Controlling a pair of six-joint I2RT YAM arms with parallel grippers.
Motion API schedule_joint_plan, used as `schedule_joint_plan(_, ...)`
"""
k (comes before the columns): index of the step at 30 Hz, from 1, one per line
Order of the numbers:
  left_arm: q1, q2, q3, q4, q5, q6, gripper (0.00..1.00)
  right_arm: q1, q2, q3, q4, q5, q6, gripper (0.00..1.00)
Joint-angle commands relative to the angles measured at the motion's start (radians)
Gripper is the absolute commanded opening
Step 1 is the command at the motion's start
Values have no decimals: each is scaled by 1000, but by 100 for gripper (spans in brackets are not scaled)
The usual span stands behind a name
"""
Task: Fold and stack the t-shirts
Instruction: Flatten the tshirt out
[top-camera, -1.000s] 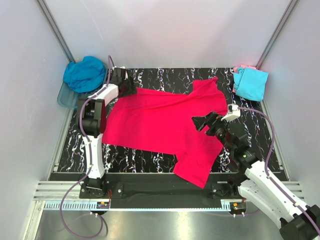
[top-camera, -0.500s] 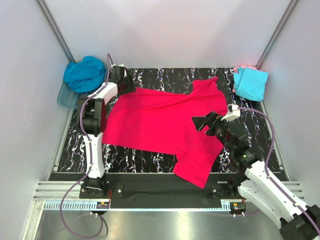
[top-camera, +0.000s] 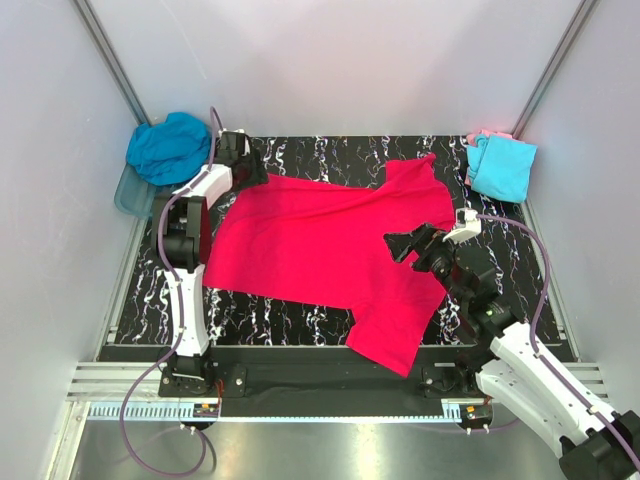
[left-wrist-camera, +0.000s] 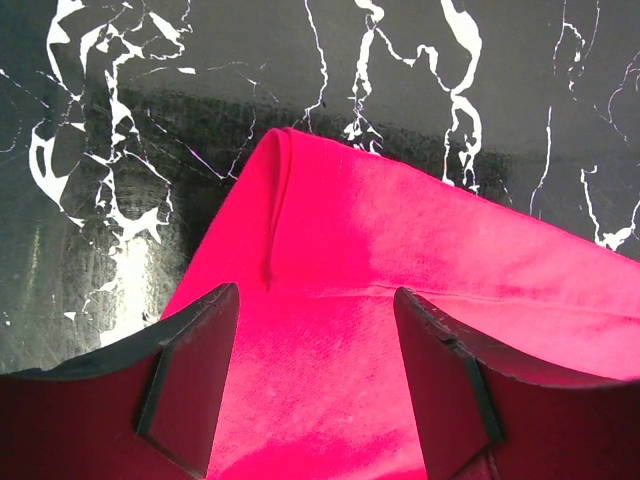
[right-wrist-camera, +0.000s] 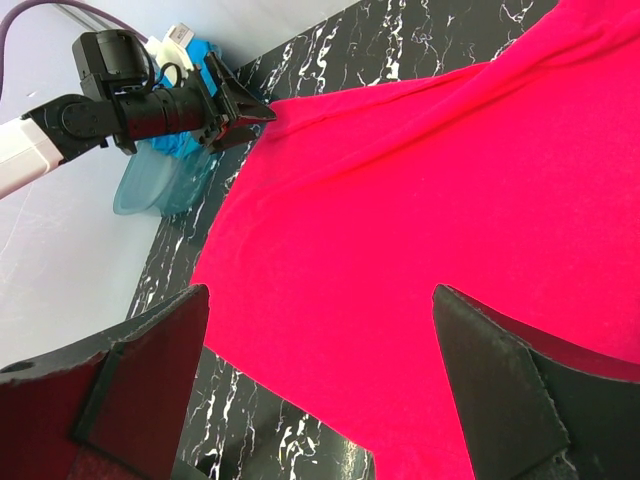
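Observation:
A bright pink-red t-shirt (top-camera: 330, 245) lies spread flat on the black marbled table (top-camera: 330, 155), one sleeve hanging toward the near edge. My left gripper (top-camera: 256, 172) stands open just over its far-left corner (left-wrist-camera: 285, 140), with the cloth (left-wrist-camera: 320, 360) showing between the fingers (left-wrist-camera: 190, 370) and not pinched. Over the shirt's right half my right gripper (top-camera: 393, 248) hovers wide open, empty, with red cloth (right-wrist-camera: 400, 230) below it. A teal-blue t-shirt (top-camera: 168, 147) is bunched at the far left. At the far right a light cyan t-shirt (top-camera: 500, 167) lies folded on a pale pink one (top-camera: 487, 134).
A clear bluish plastic tub (top-camera: 130, 195) sits off the table's far-left corner under the teal-blue shirt. Grey walls close in the left, far and right sides. A metal rail (top-camera: 330, 410) runs along the near edge by the arm bases.
My left gripper has edged slightly toward the far left at the shirt's corner. The right arm and the shirt have not moved.

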Motion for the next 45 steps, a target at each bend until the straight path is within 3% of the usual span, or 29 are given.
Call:
schedule_joint_plan(1,3,-2,16,23,20,20,68,6,-12,-1,35,21,-6,100)
schedule_joint_plan(23,-11,52,88,-28,54,4,65,6,-66,-16,47,3,-8,100)
schedule_joint_plan(26,-11,61,99,-34,64,5,55,6,-84,-31,73,-20,-9,100)
schedule_joint_plan(37,-11,52,90,-37,81,8,0,6,-103,-41,96,-43,-8,100)
schedule_joint_plan(45,-11,-4,148,-20,52,-19,0,6,-95,-45,112,-57,-6,100)
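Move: My open left hand hovers over the t-shirt's far-left corner, the fold it will grip about 2 cm below and 1 cm to the right. The corner tip is about 5 cm ahead, 1 cm left and 2 cm lower. The basket with the blue cloth stands roughly 26 cm to the left, about level with my hand. From my right hand, the fold lies some 30 cm ahead, 36 cm left and 19 cm below. My left hand eases about 1 cm to the right and sinks a bit under 2 cm onto the red cloth. Then I close the fingers fully, pinching the fold just inside the corner, and begin a very slight lift. My right hand, empty and wide open, rises about 2 cm and draws back 1 cm, fingers tipping up slightly. ##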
